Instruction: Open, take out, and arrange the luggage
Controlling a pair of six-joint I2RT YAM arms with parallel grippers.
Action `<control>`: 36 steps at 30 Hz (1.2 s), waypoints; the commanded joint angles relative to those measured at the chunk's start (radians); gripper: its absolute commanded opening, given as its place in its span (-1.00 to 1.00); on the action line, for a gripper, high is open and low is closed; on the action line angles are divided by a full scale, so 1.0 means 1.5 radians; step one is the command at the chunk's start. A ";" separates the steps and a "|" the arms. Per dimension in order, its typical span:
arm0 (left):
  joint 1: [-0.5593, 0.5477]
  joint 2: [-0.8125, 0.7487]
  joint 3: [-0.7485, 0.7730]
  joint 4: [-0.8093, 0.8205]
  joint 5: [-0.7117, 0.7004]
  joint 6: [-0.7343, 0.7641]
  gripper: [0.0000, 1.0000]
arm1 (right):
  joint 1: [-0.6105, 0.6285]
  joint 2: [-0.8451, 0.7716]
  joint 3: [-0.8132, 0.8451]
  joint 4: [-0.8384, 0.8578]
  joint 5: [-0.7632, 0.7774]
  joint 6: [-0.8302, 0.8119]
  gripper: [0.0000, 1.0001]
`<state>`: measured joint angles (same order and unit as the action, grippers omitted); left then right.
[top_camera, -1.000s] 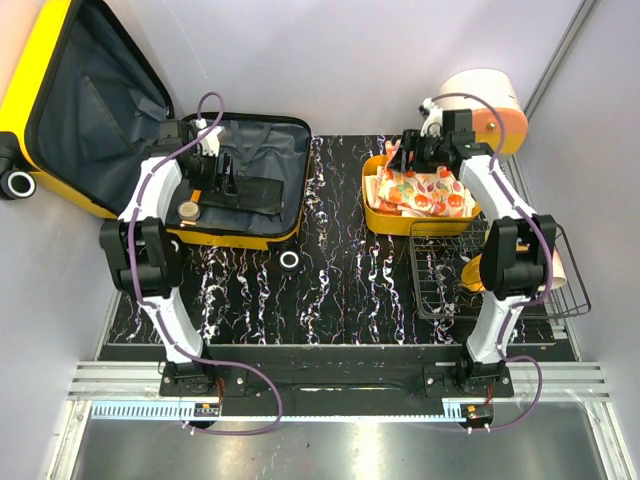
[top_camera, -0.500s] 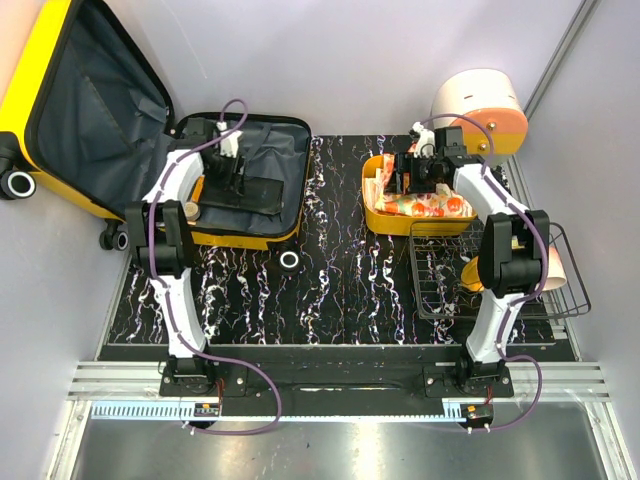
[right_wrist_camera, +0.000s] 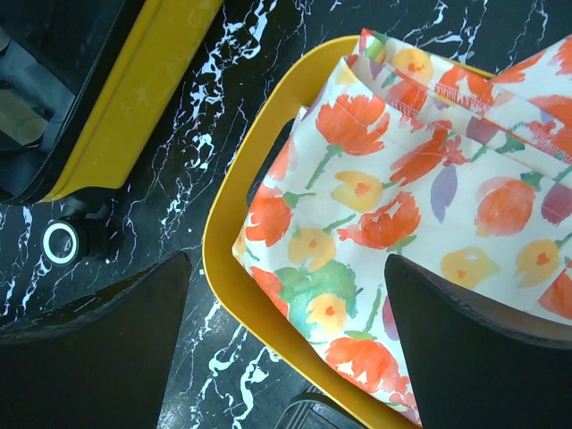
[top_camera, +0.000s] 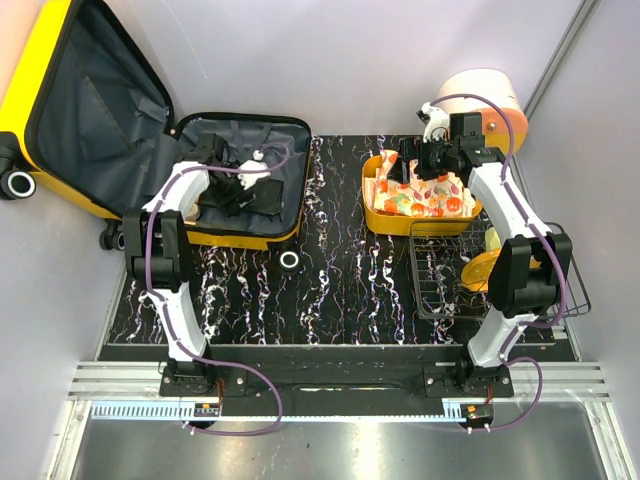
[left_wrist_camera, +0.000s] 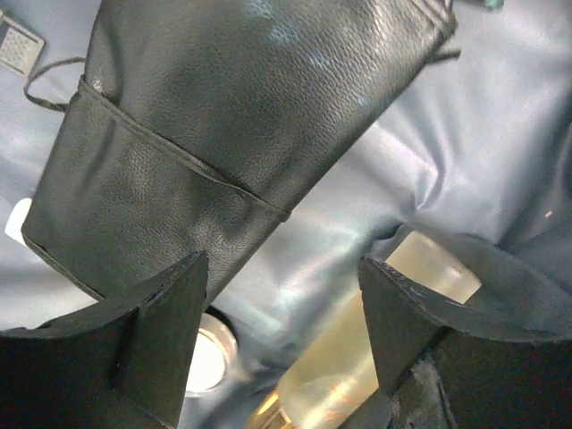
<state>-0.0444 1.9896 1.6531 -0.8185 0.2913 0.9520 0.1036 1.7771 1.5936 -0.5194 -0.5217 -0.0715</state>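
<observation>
The luggage, a yellow hard-shell suitcase, lies open at the back left, with its lid propped up and grey lining showing. My left gripper is down inside its base, open. In the left wrist view its jaws stand apart over the lining, by a black leather pouch, a pale bottle and a small round jar, gripping none of them. My right gripper hovers open and empty over a floral cloth lying in the yellow basket.
A black wire basket holding a yellow object stands at the right, close to the right arm. A pink and orange round case sits at the back right. The suitcase's wheel sticks out onto the black marbled mat.
My left gripper has moved down, lower toward the suitcase base. My right gripper has opened wider and drawn back off the floral cloth, which stays in the yellow basket.
</observation>
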 commanded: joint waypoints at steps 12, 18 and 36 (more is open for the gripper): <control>-0.058 0.022 -0.060 0.162 -0.056 0.254 0.20 | -0.003 -0.051 -0.004 0.027 0.011 -0.019 1.00; -0.069 0.009 -0.107 0.198 -0.062 0.265 -0.08 | -0.003 -0.056 -0.014 0.032 0.015 -0.013 0.99; -0.057 -0.132 0.006 0.164 0.086 -0.029 -1.00 | -0.003 -0.078 -0.034 0.132 -0.005 0.022 0.99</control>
<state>-0.1513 1.9427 1.5253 -0.5438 0.2520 1.1282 0.1028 1.7439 1.5597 -0.4419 -0.5144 -0.0624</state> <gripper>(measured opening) 0.072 0.994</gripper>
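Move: The black pouch on the open suitcase's floor has its middle about 3 cm ahead of the open left hand, 6 cm to its right and 6 cm below. A clear bottle lies roughly 2 cm back from that hand, neither left nor right of it, 6 cm below; a strap buckle is about 11 cm ahead, 10 cm right and 7 cm below. From the right hand the pouch is level forward, some 36 cm left, 17 cm lower. Forward, right and down, the left hand dips about 4 cm onto the pouch while its wrist turns some 20 degrees clockwise. It shuts its fingers on the pouch near the left end, starting to rise as they close, then lifts about 5 cm with a little more travel to the right and some of the turn undone. ##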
